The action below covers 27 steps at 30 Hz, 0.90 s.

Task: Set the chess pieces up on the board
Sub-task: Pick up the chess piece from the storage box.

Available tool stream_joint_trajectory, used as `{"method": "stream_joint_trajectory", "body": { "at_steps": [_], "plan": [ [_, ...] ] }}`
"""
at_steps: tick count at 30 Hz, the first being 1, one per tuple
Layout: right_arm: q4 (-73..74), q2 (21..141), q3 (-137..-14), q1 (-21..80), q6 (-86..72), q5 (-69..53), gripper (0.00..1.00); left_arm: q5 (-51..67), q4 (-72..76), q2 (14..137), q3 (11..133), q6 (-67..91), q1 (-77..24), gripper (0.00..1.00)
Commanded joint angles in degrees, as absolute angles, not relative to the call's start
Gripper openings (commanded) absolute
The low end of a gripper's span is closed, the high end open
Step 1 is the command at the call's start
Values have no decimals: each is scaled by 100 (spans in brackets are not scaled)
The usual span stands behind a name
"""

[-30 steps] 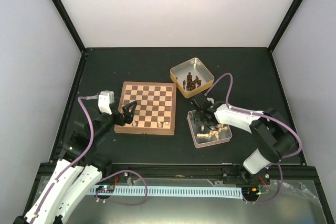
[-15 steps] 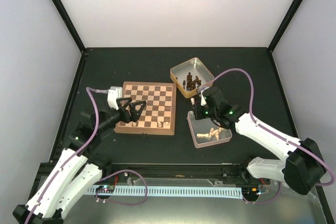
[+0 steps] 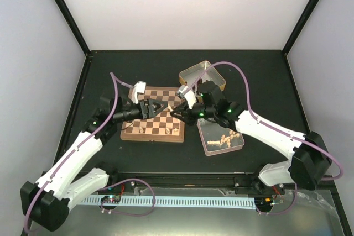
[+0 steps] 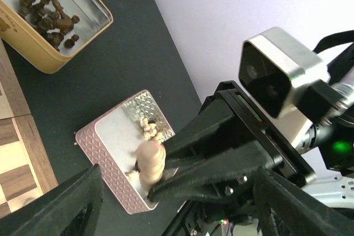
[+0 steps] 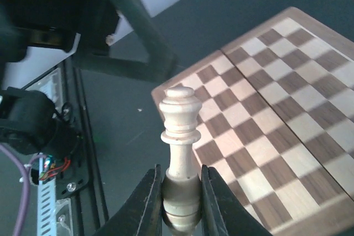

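Observation:
My right gripper (image 5: pixel 181 192) is shut on the base of a pale cream chess piece (image 5: pixel 180 131), held level above the board (image 5: pixel 276 109). In the top view this piece (image 3: pixel 168 109) lies between the two grippers over the board's (image 3: pixel 152 138) right half. My left gripper (image 3: pixel 160 107) faces the right gripper (image 3: pixel 173 113) head-on. Seen from the left wrist, the cream piece (image 4: pixel 150 158) sits between my left gripper's (image 4: pixel 180 176) wide-apart fingers (image 4: pixel 72 203), which do not touch it. Cream pieces (image 3: pixel 145 129) (image 3: pixel 169 131) stand on the board's near row.
A pink tin (image 3: pixel 203 136) with several cream pieces lies right of the board, also in the left wrist view (image 4: pixel 105 169). A gold tin (image 3: pixel 191 71) of dark pieces (image 4: pixel 47 17) sits behind it, partly covered by the right arm. Black rails edge the dark table.
The right gripper rose out of the pink tin and carried a cream piece left over the board. The left gripper swung right to meet it, and its fingers have narrowed a little.

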<state>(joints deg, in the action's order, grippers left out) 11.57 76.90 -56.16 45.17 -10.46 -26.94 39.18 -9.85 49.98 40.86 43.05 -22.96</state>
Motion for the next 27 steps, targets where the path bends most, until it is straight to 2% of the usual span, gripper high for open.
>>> {"method": "stream_joint_trajectory", "body": {
  "at_steps": [1, 5, 15, 18, 21, 27],
  "plan": [
    [1007, 8005, -6032, 4691, -566, -3169, 15, 4438, -1335, 5355, 4551, 4335, -2303, 70],
    [1166, 8339, -6354, 4749, -512, -3188, 15, 4409, -1585, 5563, 4556, 4242, -2307, 52],
    [1236, 8433, -6458, 4804, -530, -3257, 15, 4257, -1714, 5737, 4533, 4140, -2303, 16],
    [1256, 8443, -6537, 4804, -764, -3238, 16, 4263, -1731, 5746, 4541, 4120, -2300, 9],
    [1091, 8380, -6499, 4805, -1126, -3249, 24, 4254, -1704, 5703, 4561, 4134, -2301, 3],
    [443, 7882, -6103, 4786, -1962, -3076, 59, 4271, -1392, 5516, 4620, 4507, -2294, 2]
  ]
}}
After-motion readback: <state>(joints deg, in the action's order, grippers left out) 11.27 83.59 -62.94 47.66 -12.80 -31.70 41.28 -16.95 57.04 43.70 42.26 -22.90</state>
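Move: The light chess piece stands upright in the right fingers, its middle about 1 cm left of and 2 cm above that hand. It is 4 cm right, 1 cm forward and some 5 cm below the left hand. From the right hand, the board's middle lies 10 cm forward, 8 cm left and 20 cm down. The storage box sits 20 cm right, 2 cm forward and 20 cm down. The chess piece is handed over in the air: the right hand, already gripping it, carries it about 3.5 cm left towards the left hand and stops. Meanwhile the left hand sinks some 4 cm around its upper part, tipping about 10 degrees, and shuts on it. The right fingers then open and begin to rise off it, while the left keeps its pinch. ##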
